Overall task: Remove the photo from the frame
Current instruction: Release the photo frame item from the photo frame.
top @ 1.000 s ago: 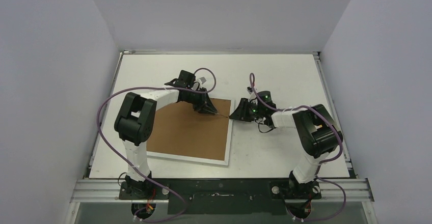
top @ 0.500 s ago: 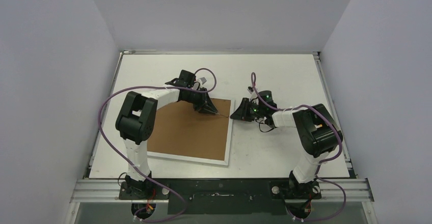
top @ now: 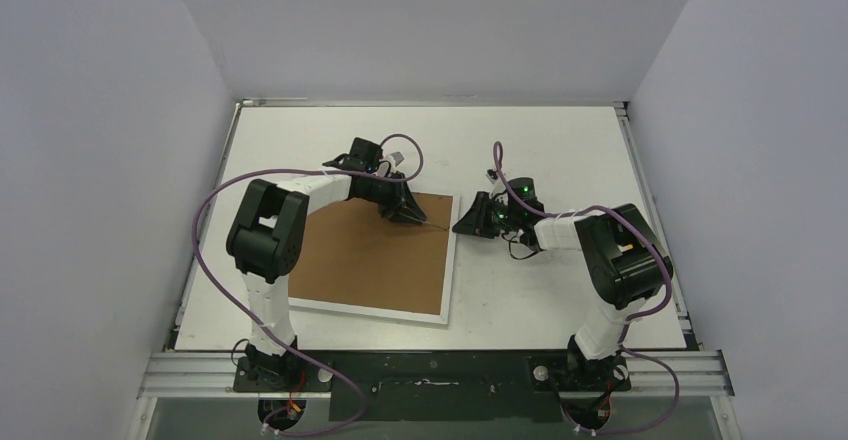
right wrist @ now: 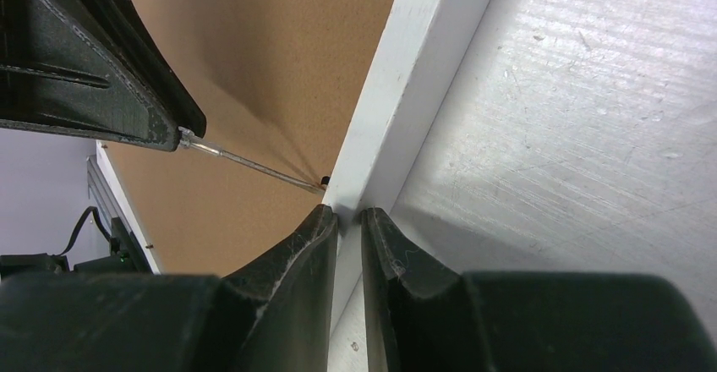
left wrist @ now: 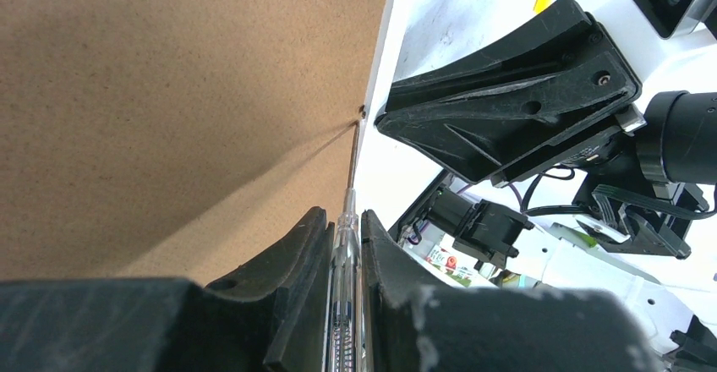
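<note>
The frame [top: 370,255] lies face down on the table, its brown back [left wrist: 169,93] up and its narrow white border [right wrist: 423,68] round it. My left gripper [left wrist: 345,216] is shut on a thin screwdriver [left wrist: 346,245] with a clear handle. The screwdriver's metal tip touches a small tab [left wrist: 361,112] at the frame's right edge. My right gripper [right wrist: 348,213] is shut on that white border, just beside the tip. From above, the left gripper [top: 408,215] and the right gripper [top: 462,225] meet at the frame's right edge, nearer the far corner. The photo is hidden.
The white table [top: 540,150] is boxed in by grey walls on three sides. Purple cables [top: 205,220] loop off both arms. A metal rail [top: 430,370] with the arm bases runs along the near edge.
The right gripper's jaws have closed onto the frame's white border. The left gripper and the screwdriver have stayed put.
</note>
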`<state>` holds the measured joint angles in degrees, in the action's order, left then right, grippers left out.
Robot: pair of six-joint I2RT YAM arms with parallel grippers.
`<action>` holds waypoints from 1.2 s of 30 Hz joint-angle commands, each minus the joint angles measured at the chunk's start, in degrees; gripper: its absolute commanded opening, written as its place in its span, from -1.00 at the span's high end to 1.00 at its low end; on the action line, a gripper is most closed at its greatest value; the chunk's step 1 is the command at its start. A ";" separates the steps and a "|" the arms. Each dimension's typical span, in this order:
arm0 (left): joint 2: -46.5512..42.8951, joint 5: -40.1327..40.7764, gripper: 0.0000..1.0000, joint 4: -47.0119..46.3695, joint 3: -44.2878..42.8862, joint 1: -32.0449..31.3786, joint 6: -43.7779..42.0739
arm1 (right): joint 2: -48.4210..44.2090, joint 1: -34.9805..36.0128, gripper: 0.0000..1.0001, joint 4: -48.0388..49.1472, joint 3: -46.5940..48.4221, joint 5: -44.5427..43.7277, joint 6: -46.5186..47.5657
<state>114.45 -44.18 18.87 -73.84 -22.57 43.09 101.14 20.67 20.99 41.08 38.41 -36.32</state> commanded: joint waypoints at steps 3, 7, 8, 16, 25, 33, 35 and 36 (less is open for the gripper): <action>1.06 1.93 1.00 -2.55 1.00 0.76 -0.62 | 1.05 0.53 0.65 3.78 1.70 0.71 0.98; 1.39 0.43 1.00 -4.83 1.98 1.11 0.51 | 1.33 0.62 0.62 3.94 1.72 0.87 0.98; 1.36 -0.19 1.00 -6.07 2.49 1.16 1.11 | 1.34 0.61 0.59 3.92 1.72 0.87 0.98; 2.18 -3.66 1.00 -11.63 4.96 2.45 3.79 | 2.00 0.72 0.50 4.99 1.55 1.47 0.31; 1.86 -6.85 1.00 -12.60 5.82 3.05 3.48 | 2.31 0.71 0.50 5.07 1.63 1.67 0.37; -0.84 -10.11 1.00 -17.26 9.55 3.41 6.05 | 3.04 0.82 0.34 4.86 1.98 1.41 0.13; -1.72 -10.15 1.00 -16.84 9.81 3.41 5.99 | 2.87 0.88 0.15 4.85 1.92 1.25 0.10; -2.41 -10.19 1.00 -16.76 9.99 3.41 5.80 | 2.83 0.87 0.10 4.80 1.90 1.21 0.17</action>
<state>115.59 -53.56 4.40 -64.75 -19.38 49.08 103.46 20.80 23.35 41.47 39.27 -36.77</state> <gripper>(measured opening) 0.149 0.401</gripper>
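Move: The pin at the inner edge of the photo frame's right rim, with the driver's tip beside it, lies about 5 cm to the left hand's right, 1 cm back and 4 cm below; the rim beside it is roughly 6 cm right, 1 cm back and 4 cm below. The backing board's middle is some 10 cm left and 6 cm back of the left hand, 4 cm below. The right hand has the rim straight under its fingers, about 1 cm down, with the pin 1 cm left and 1 cm ahead. Still gripping the driver, the left hand sinks about 1 cm and eases left while tilting some 10 degrees so the driver lies flatter, then draws back just under 1 cm, bringing the tip along the rim's inner edge, away from the pin towards the robot. The right hand stays over the rim while its nearly shut fingers open a little, then sinks about half a centimetre as they spread wider to straddle the rim. ##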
